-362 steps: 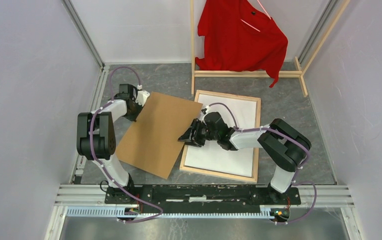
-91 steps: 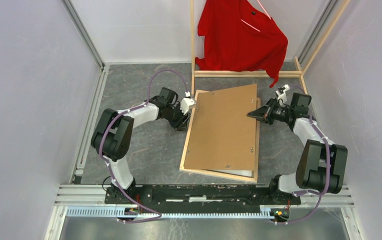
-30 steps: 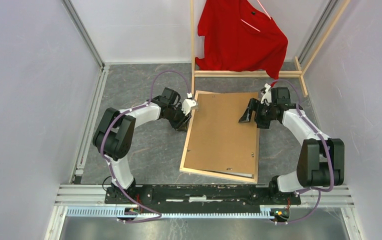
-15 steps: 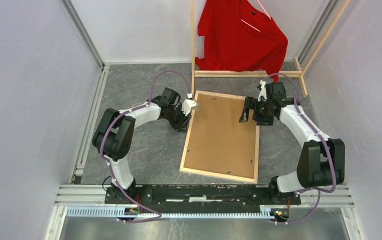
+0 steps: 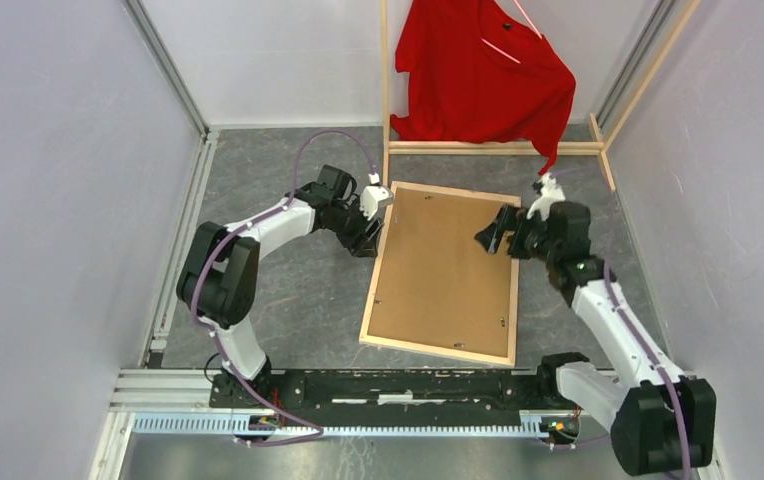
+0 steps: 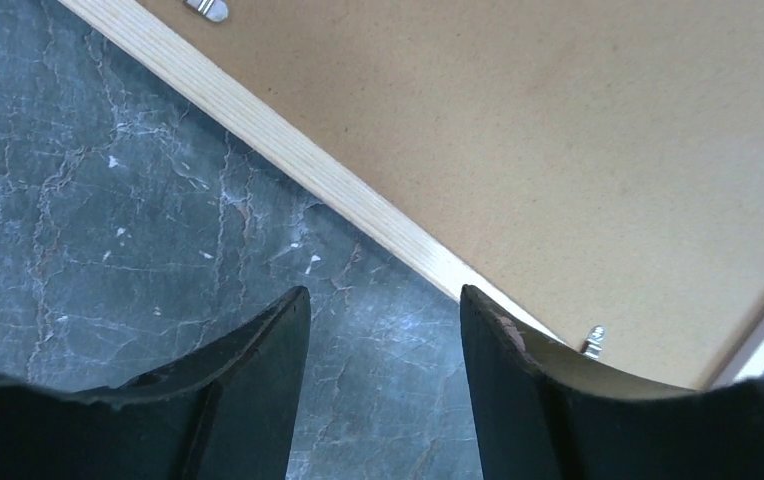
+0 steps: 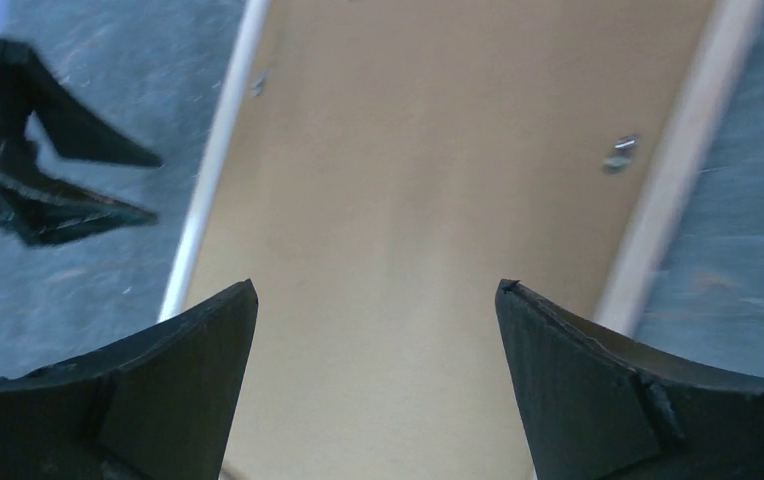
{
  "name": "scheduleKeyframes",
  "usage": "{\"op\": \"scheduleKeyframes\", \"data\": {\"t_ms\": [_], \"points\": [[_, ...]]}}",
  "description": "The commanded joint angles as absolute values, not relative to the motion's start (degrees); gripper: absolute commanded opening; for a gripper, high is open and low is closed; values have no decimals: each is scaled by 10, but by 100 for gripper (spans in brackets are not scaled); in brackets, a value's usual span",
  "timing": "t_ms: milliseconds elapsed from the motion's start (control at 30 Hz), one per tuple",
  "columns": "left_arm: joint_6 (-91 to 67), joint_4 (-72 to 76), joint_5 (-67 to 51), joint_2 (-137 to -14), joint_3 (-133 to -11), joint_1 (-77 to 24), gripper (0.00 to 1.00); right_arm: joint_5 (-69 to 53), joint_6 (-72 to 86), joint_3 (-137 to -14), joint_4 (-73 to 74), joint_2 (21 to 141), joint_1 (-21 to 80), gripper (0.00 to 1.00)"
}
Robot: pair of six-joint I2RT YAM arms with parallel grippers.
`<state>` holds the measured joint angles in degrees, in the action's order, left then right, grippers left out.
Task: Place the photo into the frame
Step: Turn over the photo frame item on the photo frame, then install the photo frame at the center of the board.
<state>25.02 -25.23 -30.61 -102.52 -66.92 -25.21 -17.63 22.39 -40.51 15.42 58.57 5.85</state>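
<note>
The frame [image 5: 370, 300] lies back side up on the table, its bare-wood border around a brown backing board [image 5: 443, 265] that sits flat inside it. The photo is hidden. My left gripper [image 5: 365, 240] is open beside the frame's left edge near the far corner. In the left wrist view the gripper [image 6: 383, 310] has only grey tabletop between its fingers, with the wood border [image 6: 288, 150] just ahead. My right gripper [image 5: 490, 238] hovers wide open over the board's far right part. The right wrist view shows this gripper [image 7: 376, 290] empty above the board [image 7: 428, 170].
A wooden clothes rack with a red shirt [image 5: 488, 70] stands right behind the frame. Small metal tabs [image 7: 618, 155] sit along the frame's inner edge. Grey walls close in on both sides, and a metal rail [image 5: 408, 385] runs along the near edge.
The board, skewed over the frame a second ago, now lies seated inside the border. My left jaws have spread wider. My right gripper has opened fully and drawn back from the board.
</note>
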Motion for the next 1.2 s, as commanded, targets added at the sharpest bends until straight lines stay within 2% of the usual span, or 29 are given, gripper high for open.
{"op": "scheduleKeyframes", "data": {"t_ms": [0,33,100,133,167,300,467,633,833,1167], "points": [[192,-257,-354,-1000,-684,-250,63,-238,320,-297,-45,550,140,83],[183,-255,-354,-1003,-683,-250,62,-224,325,-286,-51,550,167,68],[169,-251,-345,-1008,-679,-250,59,-183,348,-264,-66,554,226,22],[165,-248,-343,-1009,-675,-249,58,-159,356,-253,-81,556,256,8],[160,-241,-343,-1009,-670,-249,57,-135,359,-246,-94,562,295,2],[145,-223,-336,-1018,-659,-249,52,-32,352,-243,-158,619,440,0],[132,-209,-340,-1035,-649,-248,46,-4,330,-272,-223,729,529,0],[125,-200,-344,-1044,-647,-248,41,-26,328,-281,-297,817,550,0],[129,-202,-346,-1050,-645,-248,26,-55,324,-302,-338,872,557,0],[134,-204,-352,-1049,-642,-247,23,-82,327,-329,-355,931,559,0]]}}
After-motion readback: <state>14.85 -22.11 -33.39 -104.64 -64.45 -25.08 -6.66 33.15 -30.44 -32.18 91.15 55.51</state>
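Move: The metal clip on the left side of the frame's back lies about 28 cm to the right hand's left, 9 cm back towards the base and some 13 cm below. The left bar runs some 2 cm to the left of that clip; the near-side clip sits about 18 cm to the right of it and 10 cm nearer the base. From the left hand the left-side clip is about 11 cm back, 3 cm to the right and 4 cm below. Sweep the right gripper left across the backing board, about 25 cm, drawing it back and down some 11 cm each towards the left-side clip; swing it about 35 degrees counter-clockwise and shut the wide-open fingers completely early on. Meanwhile settle the left gripper slightly back and down beside the left bar, and narrow its fingers to a small gap. ##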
